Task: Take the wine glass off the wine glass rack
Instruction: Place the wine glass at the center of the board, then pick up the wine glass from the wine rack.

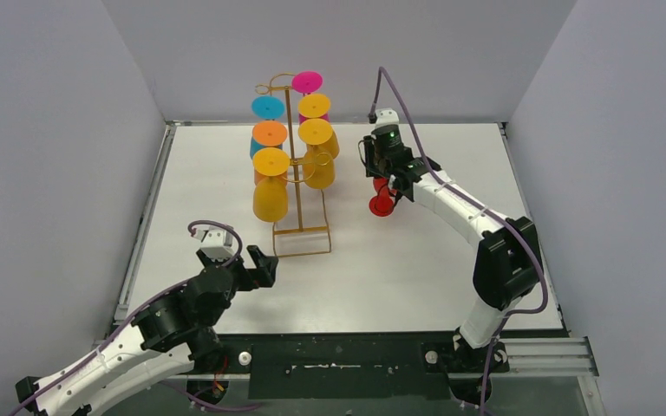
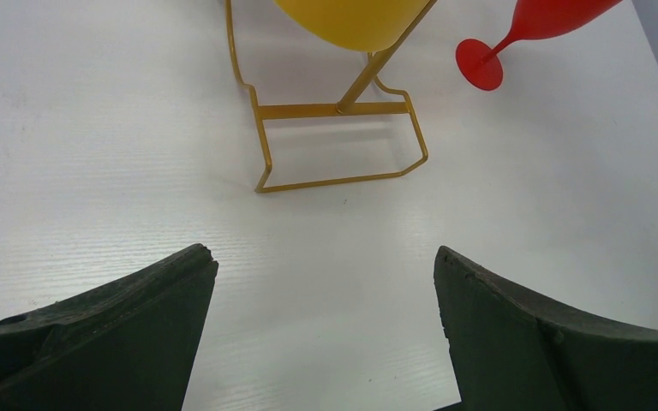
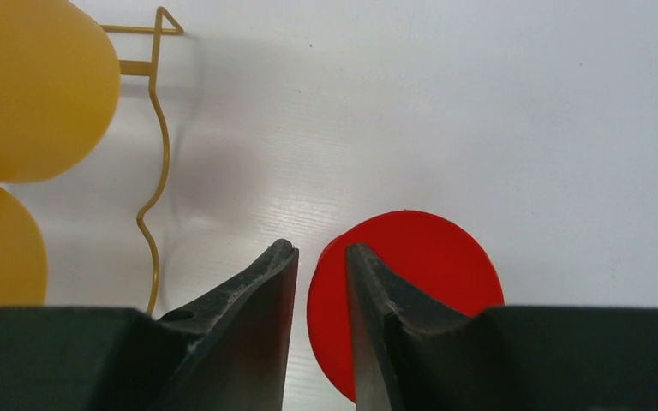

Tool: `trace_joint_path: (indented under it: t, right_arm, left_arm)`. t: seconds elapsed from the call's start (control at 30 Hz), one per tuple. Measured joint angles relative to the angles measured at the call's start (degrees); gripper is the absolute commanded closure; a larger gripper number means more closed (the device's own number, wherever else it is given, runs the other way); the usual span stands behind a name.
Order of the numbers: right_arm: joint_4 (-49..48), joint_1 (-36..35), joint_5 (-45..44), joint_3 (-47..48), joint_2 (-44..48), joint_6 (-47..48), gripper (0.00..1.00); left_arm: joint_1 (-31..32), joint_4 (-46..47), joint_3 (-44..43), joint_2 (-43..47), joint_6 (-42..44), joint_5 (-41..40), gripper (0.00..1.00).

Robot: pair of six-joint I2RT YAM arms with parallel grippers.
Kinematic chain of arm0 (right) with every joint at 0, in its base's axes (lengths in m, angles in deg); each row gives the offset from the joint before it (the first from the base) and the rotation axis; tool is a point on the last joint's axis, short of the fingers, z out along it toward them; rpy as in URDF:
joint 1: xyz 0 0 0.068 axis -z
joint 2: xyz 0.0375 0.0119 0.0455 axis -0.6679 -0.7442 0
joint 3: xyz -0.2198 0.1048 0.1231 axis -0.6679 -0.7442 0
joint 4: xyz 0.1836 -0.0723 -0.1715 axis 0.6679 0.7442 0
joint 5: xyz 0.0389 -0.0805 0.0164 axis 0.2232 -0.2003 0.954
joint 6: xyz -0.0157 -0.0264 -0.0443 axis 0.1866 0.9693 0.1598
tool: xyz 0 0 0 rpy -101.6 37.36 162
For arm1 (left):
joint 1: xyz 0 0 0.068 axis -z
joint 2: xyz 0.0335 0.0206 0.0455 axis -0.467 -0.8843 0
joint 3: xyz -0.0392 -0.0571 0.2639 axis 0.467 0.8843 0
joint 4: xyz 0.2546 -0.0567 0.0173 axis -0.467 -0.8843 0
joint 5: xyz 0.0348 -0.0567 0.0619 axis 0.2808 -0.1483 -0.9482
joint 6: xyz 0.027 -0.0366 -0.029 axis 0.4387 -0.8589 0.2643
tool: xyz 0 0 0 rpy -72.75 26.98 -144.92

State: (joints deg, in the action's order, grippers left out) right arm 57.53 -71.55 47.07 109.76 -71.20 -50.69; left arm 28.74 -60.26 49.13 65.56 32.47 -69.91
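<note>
The gold wire wine glass rack (image 1: 290,186) stands at the table's middle back, and several yellow, orange, blue and pink glasses (image 1: 270,198) hang from it upside down. A red wine glass (image 1: 382,205) stands off the rack to its right, its foot on the table (image 2: 482,64). My right gripper (image 1: 392,184) hangs just above it. In the right wrist view its jaws (image 3: 321,248) are slightly apart astride the red rim (image 3: 428,257), with a sliver of table between the left finger and the glass. My left gripper (image 2: 324,257) is wide open and holds nothing, near the rack's looped base (image 2: 343,110).
Grey walls enclose the white table (image 1: 416,277) on three sides. Yellow glasses (image 3: 26,94) and the rack's wavy wire (image 3: 156,128) lie just left of my right gripper. A black rail (image 1: 338,355) runs along the near edge between the arm bases.
</note>
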Motion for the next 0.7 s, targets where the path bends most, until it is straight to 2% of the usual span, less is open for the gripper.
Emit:
trace_joint_path:
  t: [0.1,0.23,0.4,0.57,0.7]
  right_arm:
    - [0.68,-0.02,0.74,1.75,0.13,0.28,0.67]
    - [1.86,0.0,1.97,2.08,2.23,-0.42,0.57]
    - [1.01,0.0,4.15,-1.79,11.08,-3.87,0.44]
    - [-4.13,0.0,7.76,-14.21,25.86,-11.82,0.38]
    - [-8.55,0.04,12.83,-24.74,35.15,-16.13,0.28]
  left_arm:
    - [0.0,0.0,0.0,-0.44,-0.02,0.09,0.03]
    - [0.0,-0.61,-0.66,-1.95,-0.24,0.09,0.03]
    - [0.0,-1.57,-3.3,-2.75,-0.92,0.13,0.03]
    - [0.0,-4.74,-10.34,-3.98,0.39,1.46,0.03]
    - [0.0,-6.36,-16.15,-4.74,1.99,0.83,0.03]
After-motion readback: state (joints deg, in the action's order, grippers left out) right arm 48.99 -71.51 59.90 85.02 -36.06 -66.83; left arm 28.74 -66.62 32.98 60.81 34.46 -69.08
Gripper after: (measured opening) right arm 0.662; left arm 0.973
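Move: The red wine glass already stands on the white board with its rim between the right hand's part-open fingers, its middle some 8 cm below, 3 cm to the right and about 1 cm back. The nearest hanging yellow glass is about 13 cm to that hand's left, level ahead and 2 cm higher, and the rack's middle post about 19 cm left and 1 cm ahead. From the left hand the red glass lies about 24 cm ahead, 30 cm right and 8 cm lower. The right hand, its fingers already loosened around the rim, first climbs nearly straight up off the red glass and then swings back towards its base, ending about 12 cm back and 9 cm higher, while the fingers spread from about a quarter to two-thirds open and the wrist rolls some 30 degrees, left side rising. Meanwhile the empty left hand, still wide open, waits a moment near the front of the rack and then lifts about 8 cm. ##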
